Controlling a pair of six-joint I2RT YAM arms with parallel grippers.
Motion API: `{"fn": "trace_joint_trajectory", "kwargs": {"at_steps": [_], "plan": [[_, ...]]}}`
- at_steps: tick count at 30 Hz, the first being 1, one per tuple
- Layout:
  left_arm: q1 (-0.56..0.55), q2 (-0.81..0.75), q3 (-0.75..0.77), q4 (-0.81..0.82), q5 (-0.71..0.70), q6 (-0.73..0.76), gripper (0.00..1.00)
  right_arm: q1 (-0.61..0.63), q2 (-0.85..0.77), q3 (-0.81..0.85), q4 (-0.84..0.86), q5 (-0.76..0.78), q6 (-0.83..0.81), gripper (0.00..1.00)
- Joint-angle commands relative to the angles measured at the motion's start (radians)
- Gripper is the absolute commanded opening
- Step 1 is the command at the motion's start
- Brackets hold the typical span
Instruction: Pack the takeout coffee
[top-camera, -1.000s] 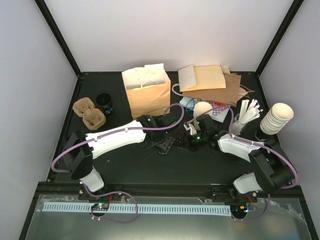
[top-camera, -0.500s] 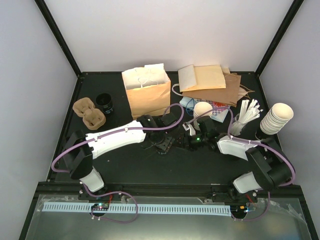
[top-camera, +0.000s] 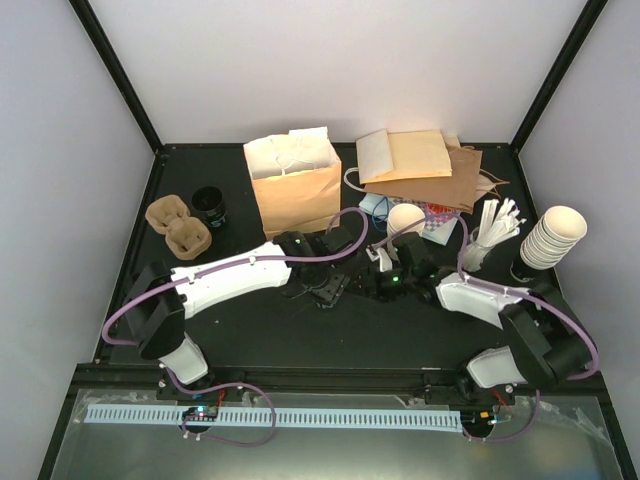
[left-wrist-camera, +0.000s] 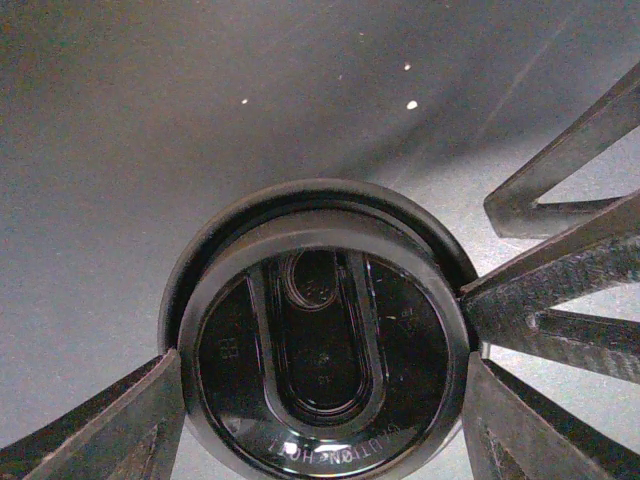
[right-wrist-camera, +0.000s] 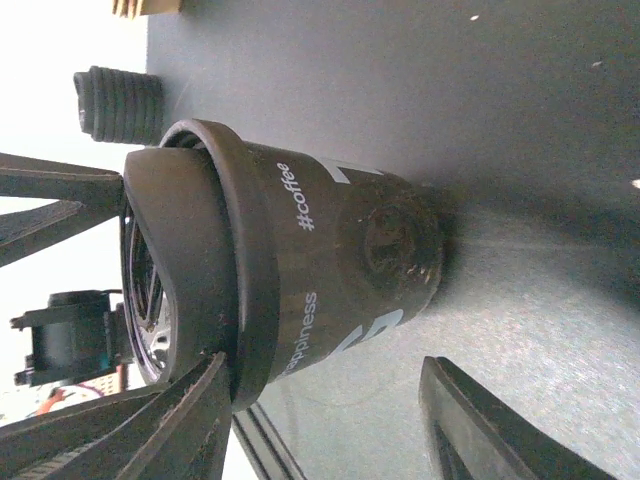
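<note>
The takeout coffee (right-wrist-camera: 320, 250) is a black paper cup printed "#coffee", closed with a black lid (left-wrist-camera: 320, 340), and it stands on the dark table. In the top view it is mostly hidden under my left gripper (top-camera: 322, 287). My left gripper (left-wrist-camera: 320, 362) comes down from above, and its fingers (left-wrist-camera: 120, 420) press the lid's rim on both sides. My right gripper (right-wrist-camera: 325, 365) comes in from the side, also seen as my right gripper (top-camera: 372, 282). One of its fingers (right-wrist-camera: 190, 410) rests at the lid's rim. The other stands apart from the cup's base.
An open brown paper bag (top-camera: 295, 190) stands behind the grippers. Flat paper bags (top-camera: 420, 160) lie at the back right. A cream cup (top-camera: 405, 218), a stirrer holder (top-camera: 490, 235) and stacked cream cups (top-camera: 552, 237) are on the right. Pulp trays (top-camera: 178, 227) and another black cup (top-camera: 209, 203) are on the left.
My right gripper's jaws have narrowed. The left gripper and the cup have stayed put.
</note>
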Motion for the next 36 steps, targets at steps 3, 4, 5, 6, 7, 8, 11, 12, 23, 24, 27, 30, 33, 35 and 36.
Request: {"fn": "trace_joint_trajectory", "kwargs": {"at_steps": [3,4,5,6,7,8,11,12,23,24,27,30,33,35,36], "plan": [[-0.012,0.021,-0.021,0.007,0.07,0.0,0.54,0.007,-0.12,0.055,-0.385,0.23,-0.058,0.56],[-0.012,0.02,-0.02,0.005,0.068,0.0,0.54,0.002,-0.136,0.082,-0.397,0.226,-0.066,0.57],[-0.012,0.018,-0.02,0.002,0.066,0.002,0.54,-0.003,-0.149,0.105,-0.414,0.219,-0.075,0.58],[-0.012,0.015,-0.019,0.001,0.064,0.002,0.54,-0.007,-0.159,0.123,-0.425,0.215,-0.085,0.58],[-0.012,0.01,-0.018,0.0,0.061,0.002,0.54,-0.013,-0.169,0.139,-0.435,0.213,-0.093,0.59],[-0.012,0.006,-0.017,-0.002,0.057,0.004,0.54,-0.013,-0.178,0.152,-0.442,0.217,-0.104,0.59],[-0.012,-0.004,0.009,-0.019,0.049,0.017,0.55,-0.014,-0.213,0.175,-0.464,0.247,-0.129,0.59],[-0.012,-0.004,0.023,-0.032,0.045,0.02,0.55,-0.015,-0.222,0.18,-0.472,0.258,-0.135,0.6],[-0.012,0.001,0.078,-0.062,0.041,0.027,0.74,-0.015,-0.286,0.194,-0.549,0.324,-0.188,0.63],[-0.012,-0.001,0.076,-0.06,0.042,0.025,0.77,-0.014,-0.291,0.194,-0.553,0.327,-0.191,0.64],[-0.013,-0.01,0.076,-0.056,0.046,0.022,0.86,-0.013,-0.303,0.2,-0.572,0.335,-0.213,0.66],[-0.013,-0.026,0.079,-0.053,0.052,0.021,0.91,-0.013,-0.308,0.219,-0.604,0.352,-0.246,0.69],[-0.013,-0.048,0.086,-0.053,0.065,0.02,0.95,-0.013,-0.313,0.248,-0.643,0.384,-0.274,0.72],[-0.013,-0.058,0.1,-0.067,0.063,0.017,0.96,-0.014,-0.317,0.269,-0.665,0.396,-0.293,0.75],[-0.012,-0.064,0.108,-0.076,0.06,0.017,0.96,-0.014,-0.317,0.279,-0.673,0.399,-0.302,0.76]]}}
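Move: The lidded coffee cup stands upright right beneath the left hand, its middle some 5 cm below the hand point, with the left fingers on either side of the lid. The paper bag is about 15 cm ahead of that hand and 5 cm to its left. From the right hand, the coffee cup's middle is about 6 cm left, 1 cm back and 3 cm below; the stack of paper cups lies roughly 9 cm ahead and 8 cm to its right. The right hand comes free of the side of the lid, where one fingertip was touching, and backs away from the coffee cup, first to the right and then also upward, ending about 6 cm higher and 5.5 cm farther right, with its fingers tipped some 20 degrees more steeply down and spreading wider. The left hand keeps its fingers around the lid while the right one leaves, easing up barely over a centimetre, then opens nearly fully to let go of the lid and stays close over the cup. ##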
